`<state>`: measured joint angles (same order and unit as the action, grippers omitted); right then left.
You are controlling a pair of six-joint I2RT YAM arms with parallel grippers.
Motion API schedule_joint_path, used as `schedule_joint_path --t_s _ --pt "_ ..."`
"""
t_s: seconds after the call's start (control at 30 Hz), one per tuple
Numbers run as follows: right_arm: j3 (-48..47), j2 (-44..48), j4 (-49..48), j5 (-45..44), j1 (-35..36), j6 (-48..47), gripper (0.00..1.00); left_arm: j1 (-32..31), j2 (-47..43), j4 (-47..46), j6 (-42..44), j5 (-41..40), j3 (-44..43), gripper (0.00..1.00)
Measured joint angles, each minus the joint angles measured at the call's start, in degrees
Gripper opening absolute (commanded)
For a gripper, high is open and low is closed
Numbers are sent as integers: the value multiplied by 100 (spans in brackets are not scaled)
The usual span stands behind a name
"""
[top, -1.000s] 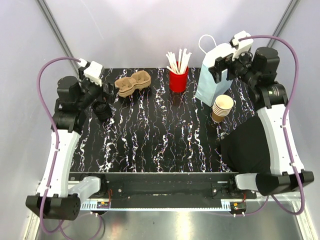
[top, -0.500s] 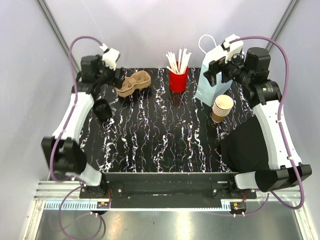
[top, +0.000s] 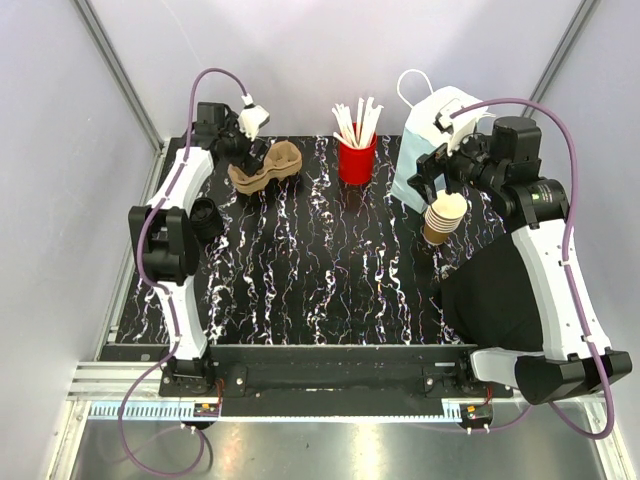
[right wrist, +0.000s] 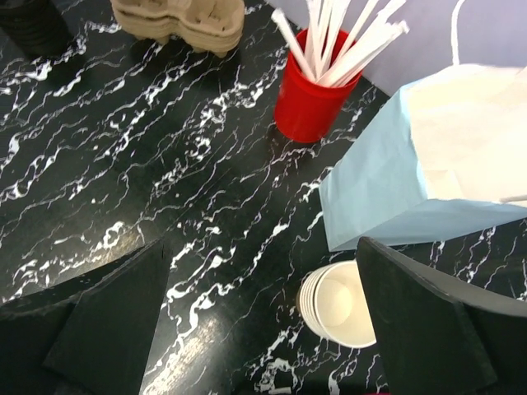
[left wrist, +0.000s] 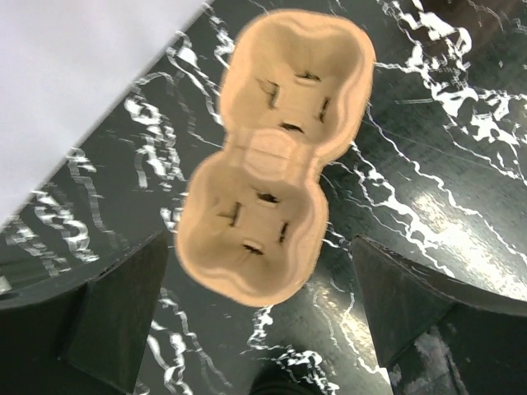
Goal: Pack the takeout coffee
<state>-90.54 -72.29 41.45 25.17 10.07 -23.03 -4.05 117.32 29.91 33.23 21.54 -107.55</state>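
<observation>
No single takeout coffee cup shows in any view. A nested stack of brown cups (top: 445, 215) stands by the pale blue paper bag (top: 420, 150). My right gripper (top: 436, 176) hovers open over the bag's front edge. In the right wrist view the stack (right wrist: 340, 303) sits just inside my right finger (right wrist: 428, 321), with nothing held. My left gripper (top: 248, 150) hangs open above the brown two-cup carrier (top: 266, 166). The carrier (left wrist: 272, 148) lies empty just ahead of my open left gripper (left wrist: 259, 329).
A red cup of white sticks (top: 357, 155) stands at the back centre. A black round stack (top: 205, 220) sits near the left edge. A black cloth-like mass (top: 490, 295) covers the table's right front. Grey walls close in behind and at the sides.
My left arm came down and a little to the right, over the carrier. My right gripper came forward off the bag toward the cup stack. Both stayed open.
</observation>
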Motion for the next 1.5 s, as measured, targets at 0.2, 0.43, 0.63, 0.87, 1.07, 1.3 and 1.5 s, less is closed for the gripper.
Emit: schedule_joint_path --t_s 0.2,0.43,0.63,0.87,1.07,1.3,1.5 --pt "61 9 140 111 0 -63 100 -11 254 275 35 149 -153 93" --pt "79 2 146 149 0 -76 100 -15 538 457 179 273 -199 81" --pt "221 7 149 151 0 -76 100 -26 852 485 247 267 -201 68" --pt "326 92 146 151 0 -76 100 -92 1150 525 256 184 -238 66" --pt "404 184 131 153 0 -79 100 -146 1180 542 249 160 -247 65" --pt "413 186 129 153 0 -79 100 -149 1180 538 109 168 -341 57" --pt "424 195 127 151 0 -76 100 -133 1180 514 -83 201 -542 48"
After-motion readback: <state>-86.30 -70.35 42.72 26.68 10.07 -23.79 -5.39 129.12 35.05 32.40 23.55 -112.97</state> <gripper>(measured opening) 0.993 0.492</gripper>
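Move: The cup tray lies only some 4 cm ahead of the left hand and 3 cm to its right, about 13 cm below. At roughly that same depth, the black lids stand about 10 cm back and 9 cm to the left of the hand, and the red cup of sticks 5 cm ahead and 24 cm to the right. From the right hand the tray is about 25 cm ahead, 31 cm left and 32 cm down. Down onto the cup tray's left-hand well comes the left hand, sinking about 10 cm with a slight drift right, while its fingers tip some 15 degrees further down and begin closing. It then rises about 2 cm, still narrowing to half open astride the near right wall; a pinch can't be seen. The right hand, wide open, eases down some 2 cm. ##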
